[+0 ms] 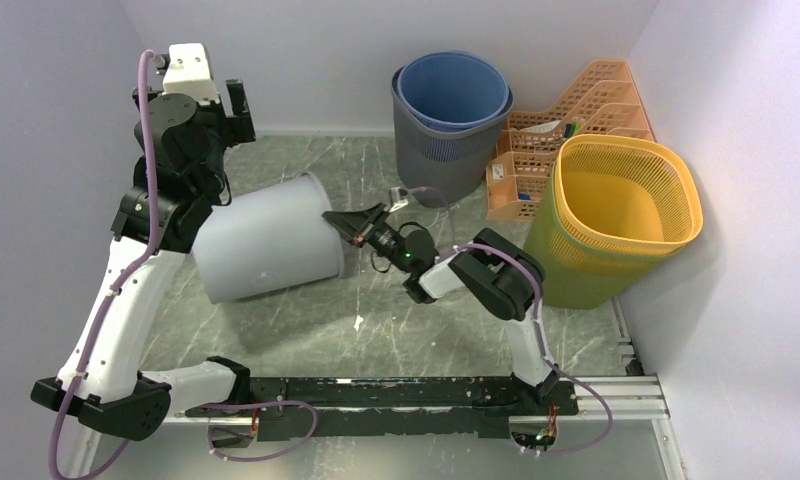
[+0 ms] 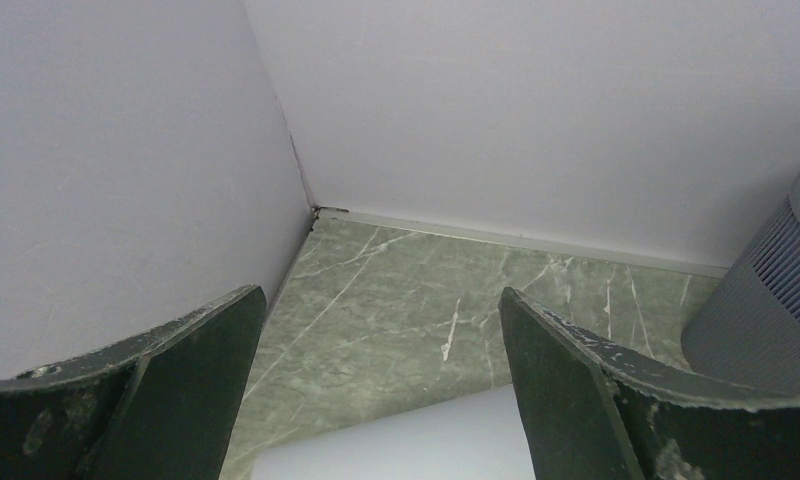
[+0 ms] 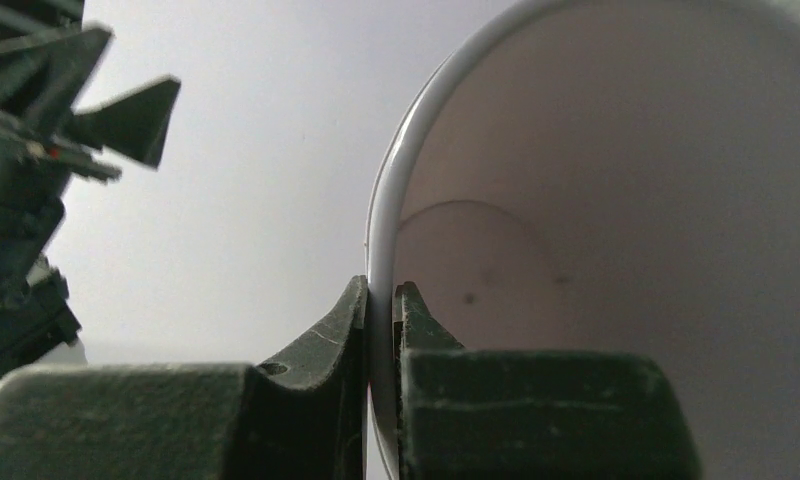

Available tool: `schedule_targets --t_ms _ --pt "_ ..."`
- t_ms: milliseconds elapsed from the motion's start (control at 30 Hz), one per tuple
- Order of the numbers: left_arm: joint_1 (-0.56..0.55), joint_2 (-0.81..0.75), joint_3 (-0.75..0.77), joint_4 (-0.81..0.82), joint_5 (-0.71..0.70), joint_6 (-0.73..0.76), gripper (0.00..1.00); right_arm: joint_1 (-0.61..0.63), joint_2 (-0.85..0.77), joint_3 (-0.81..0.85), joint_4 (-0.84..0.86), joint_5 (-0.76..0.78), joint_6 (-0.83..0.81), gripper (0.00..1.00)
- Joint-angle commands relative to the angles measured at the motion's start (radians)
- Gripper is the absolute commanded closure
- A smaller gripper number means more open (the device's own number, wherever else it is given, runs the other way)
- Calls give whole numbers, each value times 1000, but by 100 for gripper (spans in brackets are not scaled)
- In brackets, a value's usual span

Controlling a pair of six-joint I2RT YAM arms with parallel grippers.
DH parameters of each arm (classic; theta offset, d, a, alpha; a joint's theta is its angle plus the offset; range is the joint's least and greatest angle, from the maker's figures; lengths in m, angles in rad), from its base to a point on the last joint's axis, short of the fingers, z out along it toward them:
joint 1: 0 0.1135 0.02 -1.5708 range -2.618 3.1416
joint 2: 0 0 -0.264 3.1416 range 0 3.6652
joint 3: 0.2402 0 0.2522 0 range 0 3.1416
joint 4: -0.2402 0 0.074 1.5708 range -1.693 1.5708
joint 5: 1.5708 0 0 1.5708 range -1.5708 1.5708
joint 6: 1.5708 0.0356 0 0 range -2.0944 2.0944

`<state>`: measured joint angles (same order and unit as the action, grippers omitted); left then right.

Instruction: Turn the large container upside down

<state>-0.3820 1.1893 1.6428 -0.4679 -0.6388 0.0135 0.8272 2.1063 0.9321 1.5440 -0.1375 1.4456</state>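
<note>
The large container [image 1: 266,240] is a pale grey round bin lying on its side on the green marbled floor, its mouth facing right. My right gripper [image 1: 340,224] is shut on its rim; in the right wrist view the two fingers [image 3: 351,325] clamp the white rim [image 3: 378,230], with the bin's inside to the right. My left gripper [image 1: 238,112] is open and empty, held high above the bin's closed end near the back left corner. In the left wrist view a strip of the bin [image 2: 396,440] shows below between the spread fingers [image 2: 566,380].
A blue bin nested in a grey slatted bin [image 1: 451,110] stands at the back. An orange file rack [image 1: 566,115] and a yellow mesh basket [image 1: 616,215] stand at the right. White walls close the left, back and right sides.
</note>
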Motion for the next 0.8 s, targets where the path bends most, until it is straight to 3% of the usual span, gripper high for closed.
schedule_targets --t_ms 0,267,533,667,767 --pt "5 -11 -4 13 -9 19 1 -101 -3 -188 281 38 24 100" --pt "5 -10 -28 18 1 1 1 -227 -43 -369 280 -34 3 100" --pt "5 -6 -61 26 10 -13 1 -279 -18 -464 278 -60 -19 76" --pt "5 -10 -86 31 13 -15 1 -305 3 -489 278 -87 -28 55" --pt "5 -12 -99 33 13 -15 1 -326 6 -522 278 -98 -48 52"
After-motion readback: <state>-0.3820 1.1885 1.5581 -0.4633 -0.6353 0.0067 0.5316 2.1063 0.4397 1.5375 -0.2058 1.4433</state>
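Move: The large container lies on its side, mouth to the right, its rim already pinched by the right hand; its middle is some 13 cm left of that hand and 9 cm lower. The bare table spot where it is to stand lies about 4 cm ahead, 4 cm right and 21 cm below. The blue-grey bins stand roughly 24 cm ahead, 25 cm right. From the left hand the container is about 5 cm right, 2 cm back, 35 cm below. The large container is swung mouth-down by its rim: the right hand, still pinching it, sweeps right and a little forward, then mostly down and slightly back, about 15 cm right and 16 cm down in all, tipping some 20 degrees downward. Near the table the fingers open about halfway and let go of the rim. The left hand, open and touching nothing, sinks about 3.5 cm. ##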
